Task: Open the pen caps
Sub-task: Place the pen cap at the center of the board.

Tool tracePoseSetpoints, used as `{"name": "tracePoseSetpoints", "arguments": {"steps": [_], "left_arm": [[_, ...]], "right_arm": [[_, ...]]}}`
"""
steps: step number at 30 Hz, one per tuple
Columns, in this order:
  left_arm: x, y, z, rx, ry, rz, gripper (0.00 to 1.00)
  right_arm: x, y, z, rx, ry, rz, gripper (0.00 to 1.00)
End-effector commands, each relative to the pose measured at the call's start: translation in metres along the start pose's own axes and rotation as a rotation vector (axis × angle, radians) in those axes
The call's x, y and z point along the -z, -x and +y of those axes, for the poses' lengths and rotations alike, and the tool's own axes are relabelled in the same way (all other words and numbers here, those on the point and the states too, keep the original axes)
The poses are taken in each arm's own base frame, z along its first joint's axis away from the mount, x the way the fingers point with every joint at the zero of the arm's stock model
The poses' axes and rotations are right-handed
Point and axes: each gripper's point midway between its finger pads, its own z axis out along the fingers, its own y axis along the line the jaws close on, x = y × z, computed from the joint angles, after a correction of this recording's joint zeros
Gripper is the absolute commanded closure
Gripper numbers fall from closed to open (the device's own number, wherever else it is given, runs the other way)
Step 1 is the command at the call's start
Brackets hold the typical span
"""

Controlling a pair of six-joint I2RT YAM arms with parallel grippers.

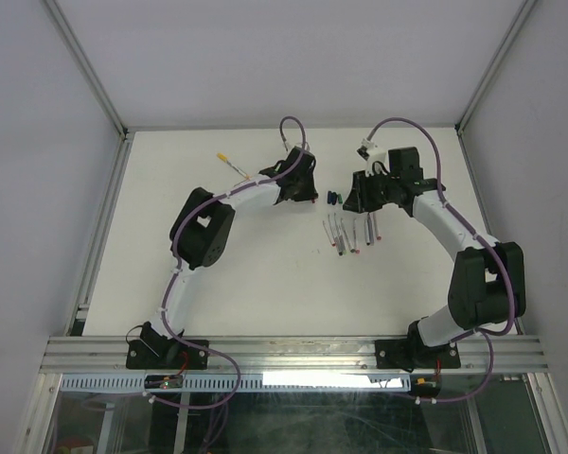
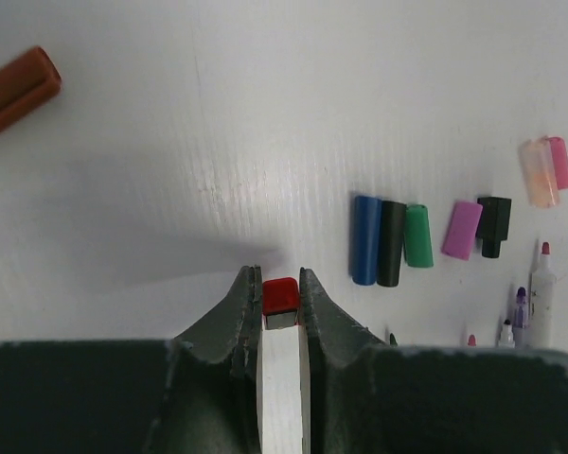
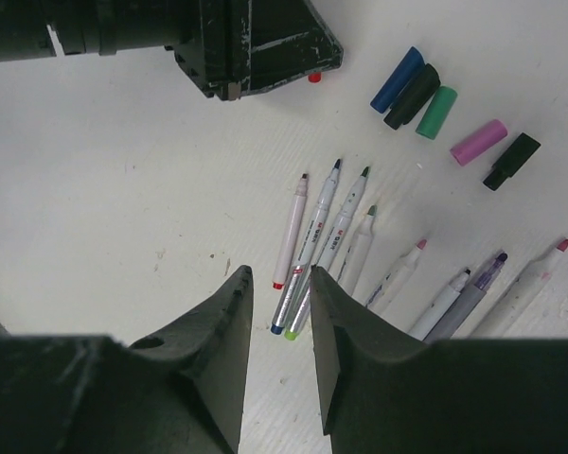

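Observation:
My left gripper [image 2: 281,274] is shut on a small red pen cap, which pokes out just past the fingertips and hangs low over the table. Loose pen caps lie to its right: blue [image 2: 364,239], black [image 2: 391,243], green [image 2: 417,235], purple [image 2: 462,229], another black [image 2: 493,225] and two pinkish ones [image 2: 546,168]. My right gripper [image 3: 279,274] is open and empty, hovering over the far ends of a row of uncapped pens [image 3: 317,236]. From above, the left gripper [image 1: 306,197] and the right gripper [image 1: 353,203] face each other above the pens [image 1: 350,232].
A brown pen [image 2: 14,92] lies at the far left of the left wrist view. A yellow-tipped pen [image 1: 232,165] lies at the back left of the table. An aluminium frame and white walls [image 1: 104,189] border the table.

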Motion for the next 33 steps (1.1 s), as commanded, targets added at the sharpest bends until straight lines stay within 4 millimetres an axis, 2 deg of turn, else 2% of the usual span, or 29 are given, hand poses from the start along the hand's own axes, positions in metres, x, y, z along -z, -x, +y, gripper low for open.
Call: {"name": "tracePoseSetpoints", "arguments": {"steps": [1, 7, 16, 21, 28, 33], "left_arm": [[0.002, 0.009, -0.004, -0.086, 0.040, 0.010, 0.94], [-0.002, 0.006, -0.013, -0.091, 0.003, 0.034, 0.87], [0.001, 0.008, -0.023, -0.095, -0.042, 0.046, 0.71], [0.008, 0.013, -0.030, -0.097, -0.062, 0.038, 0.68], [0.034, 0.038, -0.055, -0.120, -0.150, -0.028, 0.64], [0.066, 0.056, -0.063, -0.145, -0.205, -0.119, 0.59]], "right_arm": [[0.020, 0.033, 0.011, 0.058, 0.030, -0.102, 0.67], [0.022, 0.034, 0.009, 0.053, 0.027, -0.109, 0.67], [0.023, 0.034, 0.005, 0.041, 0.023, -0.111, 0.67], [0.023, 0.034, 0.004, 0.037, 0.025, -0.112, 0.67], [0.025, 0.035, 0.004, 0.034, 0.032, -0.118, 0.67], [0.028, 0.036, 0.007, 0.038, 0.045, -0.126, 0.67]]}}
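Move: The left fingers still hold the red cap at about board level, its resting place roughly 1 cm below them. Level with it, the blue cap lies about 5 cm to the right, the black about 6 and the green about 8. The nearest uncapped pen is some 9 cm back and 4 cm right; a marker's brown cap is about 6 cm ahead and 7 left. From the right hand, the red cap lies roughly 8 cm ahead, 8 left and 12 below. The left fingers let go of the red cap, parting slowly from nearly shut to under half open after a settling nudge of barely 1 cm forward and half a centimetre down. While they open, the hand drifts about 1 cm right, turning a few degrees clockwise, then starts to lift and draw back off the cap by about 1 cm. ##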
